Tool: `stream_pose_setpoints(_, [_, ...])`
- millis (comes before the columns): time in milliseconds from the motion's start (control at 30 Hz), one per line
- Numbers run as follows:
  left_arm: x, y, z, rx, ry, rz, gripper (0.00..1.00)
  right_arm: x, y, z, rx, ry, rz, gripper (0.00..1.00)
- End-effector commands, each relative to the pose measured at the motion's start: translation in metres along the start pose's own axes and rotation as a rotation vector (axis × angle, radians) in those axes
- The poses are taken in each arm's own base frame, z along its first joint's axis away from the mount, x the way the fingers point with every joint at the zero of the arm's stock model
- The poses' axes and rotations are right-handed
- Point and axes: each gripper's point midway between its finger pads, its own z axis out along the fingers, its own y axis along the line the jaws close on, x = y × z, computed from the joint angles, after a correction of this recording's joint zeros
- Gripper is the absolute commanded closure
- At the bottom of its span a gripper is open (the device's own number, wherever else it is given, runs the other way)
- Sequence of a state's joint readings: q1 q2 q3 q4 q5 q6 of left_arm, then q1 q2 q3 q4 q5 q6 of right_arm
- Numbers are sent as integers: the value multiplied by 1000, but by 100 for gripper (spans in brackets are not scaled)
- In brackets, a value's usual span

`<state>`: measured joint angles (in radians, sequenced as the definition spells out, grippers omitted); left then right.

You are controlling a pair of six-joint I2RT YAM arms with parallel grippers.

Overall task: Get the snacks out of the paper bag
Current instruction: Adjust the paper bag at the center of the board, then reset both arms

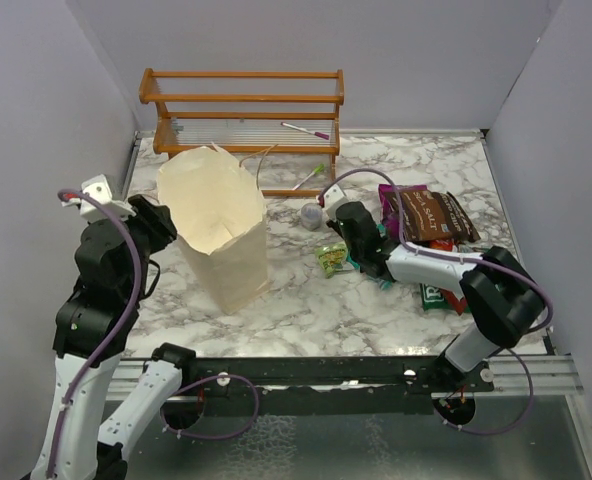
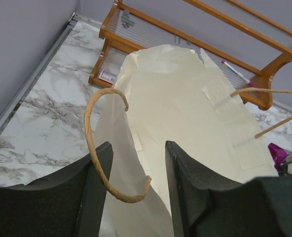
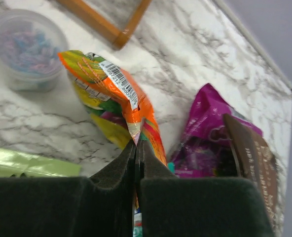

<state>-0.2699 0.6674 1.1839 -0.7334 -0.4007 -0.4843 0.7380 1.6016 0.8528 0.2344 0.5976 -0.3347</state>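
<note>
The cream paper bag (image 1: 221, 225) stands upright at the left of the table, its mouth open. My left gripper (image 1: 163, 226) is at the bag's left rim. In the left wrist view the left gripper (image 2: 138, 165) is open, with the bag's (image 2: 185, 108) near wall and a tan string handle (image 2: 102, 163) between the two fingers. My right gripper (image 1: 348, 228) is shut on the sealed edge of an orange packet (image 3: 111, 84) just above the table, as the right wrist view (image 3: 136, 145) shows. A purple packet (image 1: 390, 196), a dark brown packet (image 1: 436, 215) and a green packet (image 1: 331, 258) lie around it.
A wooden rack (image 1: 241, 110) with pens stands at the back, behind the bag. A small clear cup (image 1: 311, 213) of beads sits next to the right gripper. Another green and red packet (image 1: 436, 295) lies by the right arm. Grey walls enclose the table.
</note>
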Motion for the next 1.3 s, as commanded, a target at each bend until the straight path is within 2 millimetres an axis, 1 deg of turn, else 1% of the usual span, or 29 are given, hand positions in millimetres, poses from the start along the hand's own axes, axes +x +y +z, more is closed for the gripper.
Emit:
stream_pose_setpoints(0, [-20,5,-18,6,-72,-9,45,9,46,-16,-242,14,127,99])
stream_pose_setpoints(33, [-24,4,-20,14,-82,-11,41,11,54,-24,-292,1,170,99])
stream_pose_setpoints(67, [-28,2,-23,25,-92,-14,36,10,57,-33,-324,-14,214,97])
stream_pose_setpoints(100, [-31,0,-25,36,-98,-12,32,10,59,-42,-354,-23,250,92])
stream_pose_setpoints(133, [-35,-2,-27,49,-105,-12,28,10,60,-51,-382,-34,280,84])
stream_pose_setpoints(200, [-41,-8,-30,76,-114,-6,21,8,52,-65,-384,-53,331,56])
stream_pose_setpoints(233, [-45,-10,-32,85,-119,-5,18,3,44,-72,-372,-64,363,42])
stream_pose_setpoints(267, [-48,-11,-34,91,-124,-3,16,-5,34,-80,-355,-84,396,31])
stream_pose_setpoints(333, [-55,-14,-37,103,-137,0,13,-31,7,-100,-329,-143,460,12])
stream_pose_setpoints(367, [-60,-16,-40,110,-148,0,11,-51,-14,-115,-308,-201,510,1])
stream_pose_setpoints(400, [-61,-16,-40,110,-148,4,9,-68,-33,-128,-283,-243,578,0])
stream_pose_setpoints(433, [-72,-19,-46,123,-174,1,6,-84,-56,-142,-247,-277,663,1])
stream_pose_setpoints(467, [-79,-20,-49,131,-192,2,3,-100,-72,-159,-247,-309,734,1])
stream_pose_setpoints(500, [-85,-21,-53,138,-207,6,1,-117,-87,-179,-273,-363,767,1])
stream_pose_setpoints(567, [-99,-23,-61,150,-247,3,0,-145,-112,-222,-340,-486,749,1])
stream_pose_setpoints(600, [-106,-24,-65,155,-266,4,0,-156,-124,-244,-370,-553,725,1])
stream_pose_setpoints(667, [-121,-27,-74,173,-308,3,0,-170,-150,-284,-389,-668,715,1])
stream_pose_setpoints(733, [-135,-29,-84,190,-348,0,1,-180,-177,-320,-385,-773,733,1])
stream_pose_setpoints(767, [-143,-30,-91,202,-372,-3,1,-184,-190,-337,-380,-827,741,1])
stream_pose_setpoints(833, [-153,-32,-98,216,-402,0,1,-189,-212,-364,-362,-903,762,1])
stream_pose_setpoints(933, [-160,-32,-104,224,-427,8,1,-193,-239,-391,-326,-952,784,1])
stream_pose_setpoints(1000, [-162,-31,-107,223,-438,14,1,-190,-253,-398,-282,-959,799,1])
stream_pose_setpoints(1133, [-169,-27,-115,210,-472,24,1,-180,-277,-407,-193,-949,836,1])
stream_pose_setpoints(1267, [-175,-26,-119,213,-490,33,1,-170,-291,-405,-114,-905,881,1])
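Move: Ahead of the left hand by about 9 cm and 8 cm to its right stands the paper bag, its middle some 17 below; the near handle loop hangs 3 ahead, 2 left and 1 below that hand. The right hand holds the orange packet, its middle about 5 ahead, 1 left and 3 down. From that hand the green packet lies 3 back and 4 left, the lidded cup 6 ahead and 8 left, the purple bag 6 ahead and 10 right, all 6–7 below. Lowering 2–3 cm while drawing back 6, the right hand opens and lets go of the orange packet beside the cup, then swings up high, back and right, rolling its left side up about 65 degrees and tipping up. The left fingers, already half open, spread wide as that hand rises some 18 cm and backs off from the bag, tipping upward. ##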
